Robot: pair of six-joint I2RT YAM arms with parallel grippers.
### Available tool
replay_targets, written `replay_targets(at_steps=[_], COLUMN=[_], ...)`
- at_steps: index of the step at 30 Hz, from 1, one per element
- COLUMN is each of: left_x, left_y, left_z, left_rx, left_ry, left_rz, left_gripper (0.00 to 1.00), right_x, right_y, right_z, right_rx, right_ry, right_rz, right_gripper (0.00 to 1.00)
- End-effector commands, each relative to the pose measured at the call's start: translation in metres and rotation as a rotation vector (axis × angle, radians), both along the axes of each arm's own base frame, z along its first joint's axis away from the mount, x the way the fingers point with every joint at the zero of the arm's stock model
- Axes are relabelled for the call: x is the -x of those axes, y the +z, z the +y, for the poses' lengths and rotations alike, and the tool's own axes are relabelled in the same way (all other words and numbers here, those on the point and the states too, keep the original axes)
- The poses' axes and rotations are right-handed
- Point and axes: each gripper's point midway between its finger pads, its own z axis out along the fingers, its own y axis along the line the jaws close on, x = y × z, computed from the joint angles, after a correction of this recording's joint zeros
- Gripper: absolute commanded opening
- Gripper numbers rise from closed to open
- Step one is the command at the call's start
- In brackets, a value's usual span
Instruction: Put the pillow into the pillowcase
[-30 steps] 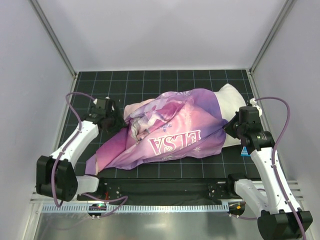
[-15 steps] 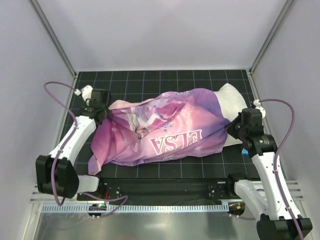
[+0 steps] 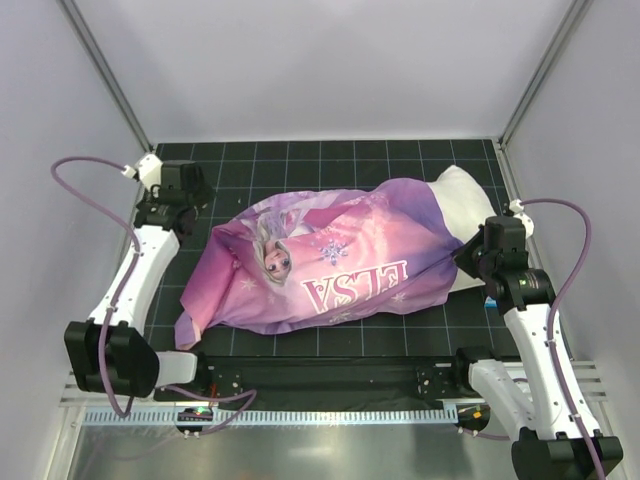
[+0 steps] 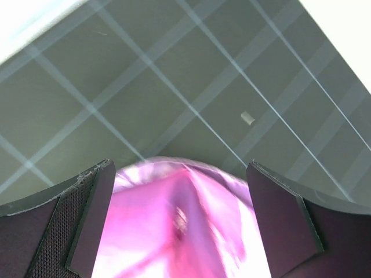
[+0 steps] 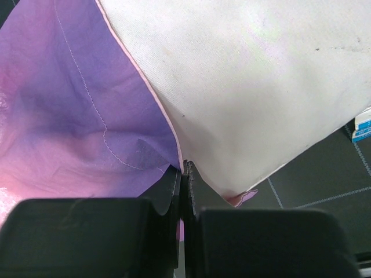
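Observation:
The pink-and-purple pillowcase lies spread over the pillow, princess face up. The pillow shows as a white end sticking out of the case's mouth at the right. My left gripper hovers off the case's far-left corner. In the left wrist view it is wide open, with blurred pink pillowcase below it and nothing gripped. My right gripper sits at the case's mouth. In the right wrist view it is shut on the pillowcase hem, right beside the white pillow.
Everything rests on a black gridded mat inside white walls. A small blue-and-white tag lies by the right arm, seen also as a blue-and-white tag in the right wrist view. A tiny pale scrap lies on the mat.
My left gripper pulled the case's left end outward, then let go, opened and drew back to the far left. The case now lies flatter. The right gripper barely moved.

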Motion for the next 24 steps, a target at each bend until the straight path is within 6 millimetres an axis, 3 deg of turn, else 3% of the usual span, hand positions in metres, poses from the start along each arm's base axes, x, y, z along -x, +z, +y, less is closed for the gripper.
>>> replay_targets(at_steps=[1,3,4,5,7,8,10,12,17,19,24], left_x=[-0.002,0.010,0.029,0.039,0.059,0.081,0.097,0.118,0.136,0.137,0.108], left_y=[0.042,0.045,0.048,0.049,0.049,0.047,0.039,0.025,-0.011,-0.031,-0.071], left_z=[-0.081,-0.124,-0.170,-0.192,-0.226,-0.262,-0.285,-0.313,-0.335,-0.338,-0.317], left_rx=[0.063,0.085,0.092,0.085,0.049,0.043,0.038,0.017,0.013,0.012,0.045], left_ry=[-0.347,-0.513,-0.652,-0.719,-0.797,-0.901,-0.950,-1.025,-1.053,-1.068,-0.994], left_rz=[-0.082,-0.055,-0.037,-0.035,-0.038,-0.031,-0.011,0.023,0.109,0.119,0.180], left_gripper=[1.00,1.00,1.00,1.00,1.00,1.00,1.00,1.00,0.99,1.00,1.00], right_x=[-0.009,-0.010,-0.009,-0.009,-0.007,-0.006,-0.003,-0.004,-0.014,-0.023,-0.044], right_y=[0.024,0.032,0.034,0.036,0.040,0.042,0.044,0.046,0.056,0.045,-0.012], right_z=[-0.011,-0.008,-0.003,-0.003,-0.009,-0.013,-0.020,-0.033,-0.073,-0.088,-0.073], right_rx=[0.031,0.039,0.031,0.037,0.065,0.077,0.102,0.150,0.213,0.187,0.037], right_ry=[-0.042,-0.009,0.023,0.032,0.015,-0.005,-0.040,-0.092,-0.270,-0.330,-0.293], right_rz=[-0.081,-0.096,-0.101,-0.104,-0.107,-0.112,-0.110,-0.096,-0.038,-0.007,0.059], right_gripper=[0.04,0.06,0.11,0.37,0.71,0.79,0.90,0.91,0.91,0.91,0.88])
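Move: The pillowcase's snowflake print, where the left hand is heading, lies about 33 cm to that hand's right, 12 cm back and 13 cm below it; Elsa's face is 20 cm right and 12 cm back, the ELSA lettering 38 cm right and 18 cm back. The pillow's bare white end is about 7 cm ahead of the right hand, 6 cm right and 7 cm lower; a blue-white packet lies 10 cm right, roughly level with it, 17 cm down. The pillowcase's purple hem, still pinched by the right hand at first, is let go as those fingers open wide; the hand lifts about 4 cm, swings right and slightly forward over the bare pillow end, then dips. Meanwhile the left hand, kept open, sweeps some 33 cm right and back over the case, turning about 60 degrees clockwise, and sinks towards the snowflake. ##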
